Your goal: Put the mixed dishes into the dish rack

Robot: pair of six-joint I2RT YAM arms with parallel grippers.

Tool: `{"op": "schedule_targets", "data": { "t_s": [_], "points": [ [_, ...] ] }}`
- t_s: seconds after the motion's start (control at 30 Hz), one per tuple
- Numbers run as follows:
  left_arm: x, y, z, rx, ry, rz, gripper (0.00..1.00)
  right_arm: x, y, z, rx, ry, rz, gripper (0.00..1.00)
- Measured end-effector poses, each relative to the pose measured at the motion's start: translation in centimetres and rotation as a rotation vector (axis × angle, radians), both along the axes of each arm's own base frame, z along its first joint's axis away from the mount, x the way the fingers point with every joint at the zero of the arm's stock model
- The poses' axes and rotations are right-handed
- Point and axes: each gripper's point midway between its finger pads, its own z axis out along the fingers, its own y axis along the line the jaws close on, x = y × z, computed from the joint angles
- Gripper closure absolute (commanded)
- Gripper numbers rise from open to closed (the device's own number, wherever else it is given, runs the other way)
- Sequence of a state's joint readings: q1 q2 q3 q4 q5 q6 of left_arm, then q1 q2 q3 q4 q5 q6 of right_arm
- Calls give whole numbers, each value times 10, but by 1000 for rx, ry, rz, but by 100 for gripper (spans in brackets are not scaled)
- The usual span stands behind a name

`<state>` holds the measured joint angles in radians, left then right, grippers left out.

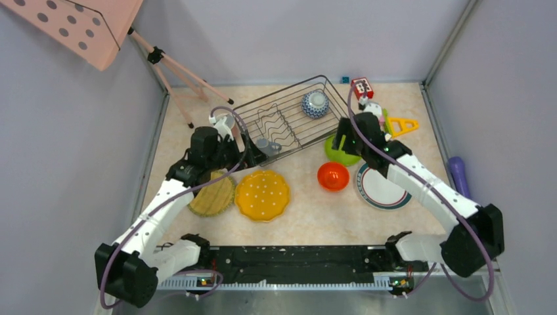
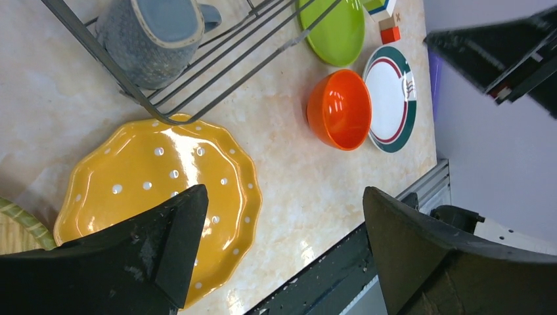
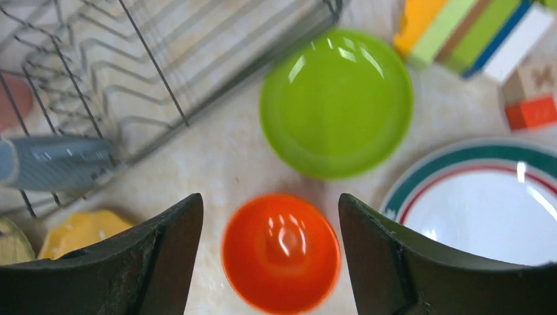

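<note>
The dish rack (image 1: 289,117) stands at the back centre. It holds the patterned bowl (image 1: 315,104) and the grey mug (image 2: 154,39), which lies at its near left corner. My left gripper (image 2: 282,194) is open and empty above the dotted yellow scalloped plate (image 2: 157,190), just in front of that corner. A second yellow plate (image 1: 213,195) lies partly under the left arm. My right gripper (image 3: 269,201) is open and empty above the lime green plate. The lime green plate (image 3: 336,102) and the white green-rimmed plate (image 3: 483,203) lie beside the orange-red bowl. The pink mug is not clearly seen.
Coloured toy blocks (image 3: 473,33) and a yellow triangle (image 1: 404,125) sit at the back right. A purple cylinder (image 1: 459,174) lies by the right wall. A pink tripod stand (image 1: 177,72) leans in at the back left. Grey walls close in the table.
</note>
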<state>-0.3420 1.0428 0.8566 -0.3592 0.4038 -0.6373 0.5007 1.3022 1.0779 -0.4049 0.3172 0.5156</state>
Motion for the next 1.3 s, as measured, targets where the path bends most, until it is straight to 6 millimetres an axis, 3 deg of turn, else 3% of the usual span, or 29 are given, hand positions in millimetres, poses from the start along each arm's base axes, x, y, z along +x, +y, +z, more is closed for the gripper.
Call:
{"op": "schedule_targets", "data": {
  "t_s": [0.13,0.23,0.4,0.5,0.73,0.8,0.87,0.9,1.17,1.3],
  "points": [
    [-8,-4,-1,-1,-6,-21,9,-59,-20,-42,50,121,-26,31],
    [-14,-10,-2,-5,-14,-47,9,-92,-29,-64,105,166,-48,35],
    [-26,-24,-6,-8,-3,-97,10,-118,-30,-94,175,233,-63,36],
    [-29,-30,-6,-11,-4,-111,10,-124,-27,-108,193,275,-65,38],
    [-31,-33,-8,-10,-6,-111,10,-121,-16,-133,216,339,-71,60],
    [-31,-33,-10,-6,-2,-109,10,-119,-14,-136,222,346,-71,69],
    [-31,-33,-10,-6,-1,-110,10,-117,-12,-136,230,344,-72,93],
    [-31,-33,-11,-5,1,-111,10,-116,-11,-136,233,340,-71,100],
    [-33,-41,-25,15,46,-130,10,-119,-13,-136,217,349,-62,100],
    [-42,-54,-27,12,55,-165,8,-120,-12,-125,226,320,-37,100]
  ]
}}
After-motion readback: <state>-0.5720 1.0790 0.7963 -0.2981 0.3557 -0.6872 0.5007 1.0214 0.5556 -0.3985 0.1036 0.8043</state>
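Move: The orange bowl lies some 9 cm back and 4 cm left of the right hand, about 16 cm below it. At nearly the same depth, the green plate is roughly 2 cm ahead of that hand and 1 cm to its right, and the white plate 12 cm back and 16 cm right. From the left hand the bowl is about 25 cm to the right, level in reach and 17 cm lower; the yellow plate is about 4 cm back and 1 cm left, 19 cm down, and the gray mug 10 cm ahead, 13 cm down. Swing the half-open right gripper back about 12 cm and down some 14 cm onto the orange bowl's right rim, tipping the fingers about 20 degrees further down. Shut them fully to pinch the rim, one finger inside the bowl and one outside, then start upward by a centimetre. Meanwhile bring the wide-open left gripper right, back and slightly down, towards the bowl. ##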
